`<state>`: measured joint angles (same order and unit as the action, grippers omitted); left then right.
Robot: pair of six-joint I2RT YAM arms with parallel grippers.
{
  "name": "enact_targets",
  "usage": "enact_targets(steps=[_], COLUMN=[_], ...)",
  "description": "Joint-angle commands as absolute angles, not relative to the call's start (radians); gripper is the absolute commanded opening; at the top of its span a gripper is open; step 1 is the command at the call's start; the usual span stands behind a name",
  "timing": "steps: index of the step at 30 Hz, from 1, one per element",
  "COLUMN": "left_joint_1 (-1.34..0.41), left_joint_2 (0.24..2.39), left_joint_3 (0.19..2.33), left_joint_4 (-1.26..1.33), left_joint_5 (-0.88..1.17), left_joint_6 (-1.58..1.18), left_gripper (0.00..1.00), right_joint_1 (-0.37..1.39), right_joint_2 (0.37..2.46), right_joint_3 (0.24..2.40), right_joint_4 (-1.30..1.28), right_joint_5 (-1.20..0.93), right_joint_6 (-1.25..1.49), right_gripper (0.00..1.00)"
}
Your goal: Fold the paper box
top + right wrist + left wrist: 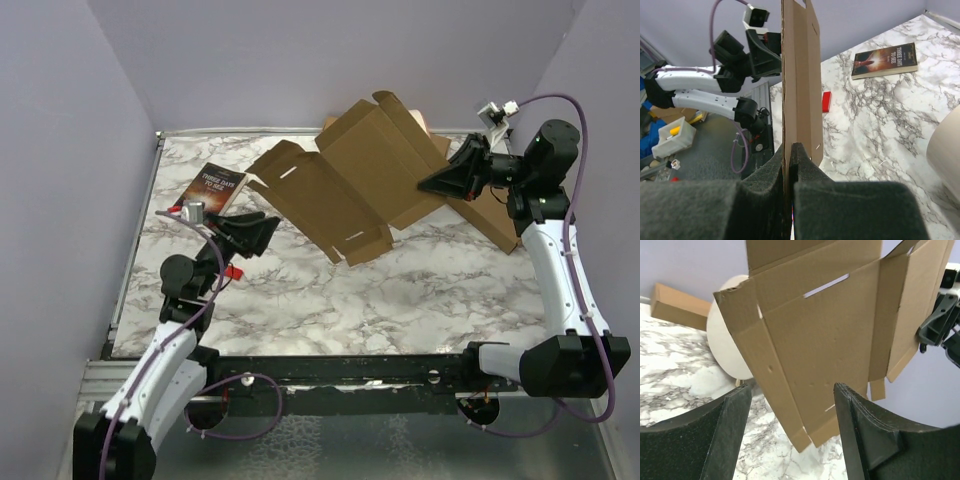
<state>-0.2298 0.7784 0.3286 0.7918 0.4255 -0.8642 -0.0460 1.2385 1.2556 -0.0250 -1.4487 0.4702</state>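
Note:
The paper box (350, 180) is an unfolded brown die-cut sheet with flaps and slots, held tilted above the back of the table. My right gripper (428, 184) is shut on its right edge; in the right wrist view the sheet (799, 75) stands edge-on, pinched between the pads of that gripper (790, 150). My left gripper (268, 230) stands open just short of the sheet's lower left edge. From the left wrist, the sheet (825, 335) hangs beyond the spread fingers (730, 430), and nothing is held between them.
A book (215, 187) lies at the back left, also in the right wrist view (885, 60). A small red item (233, 271) lies near the left arm. A larger cardboard box (492, 215) sits at the right, and a white rounded object (725, 340) stands behind the sheet.

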Motion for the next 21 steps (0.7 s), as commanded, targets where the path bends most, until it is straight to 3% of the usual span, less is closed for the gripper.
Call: enact_targets(steps=[1,6,10,17,21], left_joint_1=[-0.225,-0.226,-0.279,-0.505,-0.581], left_joint_2=[0.566,0.550,0.686,0.948,1.101], left_joint_3=[0.349,0.361,0.362,0.403,0.409], left_joint_4=[0.475,0.602,0.806,0.983,1.135], left_joint_5=[0.284,0.374,0.419,0.319,0.285], left_joint_6=[-0.814,-0.964,-1.076,-0.986,-0.981], left_gripper=[0.70,0.70,0.70,0.72,0.72], right_joint_1=[-0.051,-0.050,-0.033,0.015,0.041], right_joint_2=[1.229,1.234,1.230,1.243,1.250], right_joint_3=[1.287,1.225,1.170,1.160,1.118], right_joint_4=[-0.059,0.012,0.005,-0.244,-0.236], right_joint_5=[-1.405,-1.412,-1.414,-1.303,-1.300], right_joint_6=[0.401,0.446,0.421,0.148,0.134], right_gripper=[0.01,0.01,0.01,0.01,0.01])
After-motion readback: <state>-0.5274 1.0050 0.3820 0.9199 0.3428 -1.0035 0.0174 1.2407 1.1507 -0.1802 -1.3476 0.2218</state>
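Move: About 19 cm to the left hand's right, 2 cm ahead and slightly lower, hangs the near lower corner of the box blank, with its small end tab. Its slotted panel is centred roughly 7 cm ahead and 11 cm right, level with the hand. The right gripper on the upper panel stands some 30 cm right, 3 cm ahead and 10 cm higher. From the right hand the corner lies about 10 cm left, 2 cm back and 12 cm below. Swinging in from the side, the open left hand first eases back and rises about 3 cm. It then sweeps some 10 cm right while sinking, turning about 15 degrees clockwise towards the near lower corner of the blank, fingers still open. The right hand keeps its pinch on the upper panel and lowers it about 5 cm. ##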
